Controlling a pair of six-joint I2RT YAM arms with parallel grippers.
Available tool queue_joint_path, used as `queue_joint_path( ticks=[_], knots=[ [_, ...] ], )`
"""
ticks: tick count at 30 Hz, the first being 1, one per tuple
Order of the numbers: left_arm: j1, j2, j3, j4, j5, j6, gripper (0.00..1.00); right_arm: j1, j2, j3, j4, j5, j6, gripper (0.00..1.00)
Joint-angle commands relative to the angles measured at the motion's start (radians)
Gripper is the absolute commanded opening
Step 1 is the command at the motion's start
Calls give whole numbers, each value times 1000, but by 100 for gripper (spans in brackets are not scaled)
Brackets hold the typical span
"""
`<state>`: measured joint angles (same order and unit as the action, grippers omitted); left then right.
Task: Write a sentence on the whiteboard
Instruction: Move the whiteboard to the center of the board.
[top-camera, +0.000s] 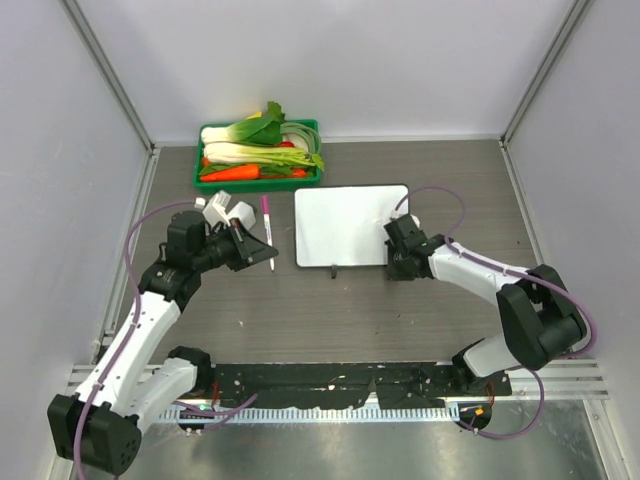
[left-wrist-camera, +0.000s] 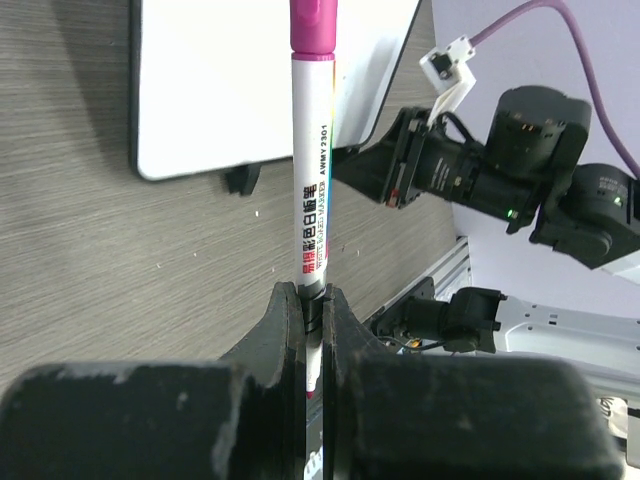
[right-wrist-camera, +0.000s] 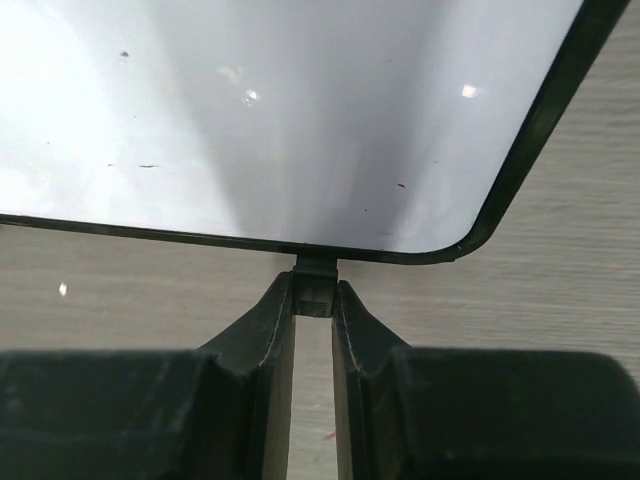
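The whiteboard (top-camera: 345, 225) lies flat at mid-table, glossy white with a thin dark edge. Its face (right-wrist-camera: 280, 110) shows only glare and a few specks; no sentence is on it yet. My right gripper (top-camera: 392, 245) is at the board's right near corner, shut on a small black foot (right-wrist-camera: 315, 285) under its edge. Left of the board, my left gripper (top-camera: 262, 250) is shut on a pink-and-white marker (top-camera: 267, 220). In the left wrist view the marker (left-wrist-camera: 312, 150) sticks out of the left gripper (left-wrist-camera: 312, 292), its pink end away from the jaws and toward the whiteboard (left-wrist-camera: 220, 80).
A green tray (top-camera: 312, 128) of leafy vegetables and carrots stands behind the board at the back left. Grey walls close in the sides and back. The right arm (left-wrist-camera: 480, 170) shows past the board in the left wrist view. A black rail (top-camera: 330, 385) runs along the near edge.
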<state>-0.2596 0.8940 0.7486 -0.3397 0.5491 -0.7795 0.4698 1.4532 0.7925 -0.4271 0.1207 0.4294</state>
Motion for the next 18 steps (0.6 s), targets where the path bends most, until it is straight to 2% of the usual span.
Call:
queue_joint_path(
  ticks=[1, 8, 11, 13, 14, 15, 16, 17, 18],
  knots=[
    [5, -39, 3, -15, -12, -12, 0, 120, -13, -24, 25, 16, 91, 1],
    [3, -63, 5, -25, -17, -21, 0, 268, 62, -39, 87, 23, 195, 1],
    [5, -69, 6, -27, -18, -20, 0, 285, 65, -48, 83, 33, 224, 2],
    [5, -67, 8, -28, -18, -17, 0, 286, 52, -61, 88, 11, 236, 6],
    [3, -67, 8, -28, -18, -14, 0, 290, 32, -62, 87, 8, 236, 19],
    [5, -66, 9, -30, -20, -9, 0, 290, 23, -67, 79, 14, 244, 25],
    [5, -63, 14, -33, -20, -4, 0, 288, -5, -68, 74, 17, 241, 39],
    [5, -61, 17, -41, -20, 0, 0, 288, -20, -67, 53, 28, 241, 44],
    [5, -58, 23, -48, -17, 8, 0, 290, -49, -64, 44, 36, 241, 55]
  ],
)
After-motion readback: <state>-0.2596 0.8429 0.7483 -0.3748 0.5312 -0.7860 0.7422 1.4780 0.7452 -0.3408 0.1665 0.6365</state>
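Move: The whiteboard's middle lies about 13 cm ahead and 10 cm left of the right hand, whose fingers already grip the black tab on its near edge. The other tab is roughly 15 cm left of that hand, level with it; the vegetable tray is some 34 cm ahead and 38 cm left. From the left hand, holding the marker in the air, the whiteboard's middle is about 14 cm ahead, 20 cm right and 19 cm lower. The whiteboard, still pinched by its right-hand tab, is dragged over the table by the right hand, about 7 cm to the left and 4 cm back towards the robot, sinking slightly and turning some 5 degrees counter-clockwise. The hand eases off leftward, then its fingers part and let go of the tab. ##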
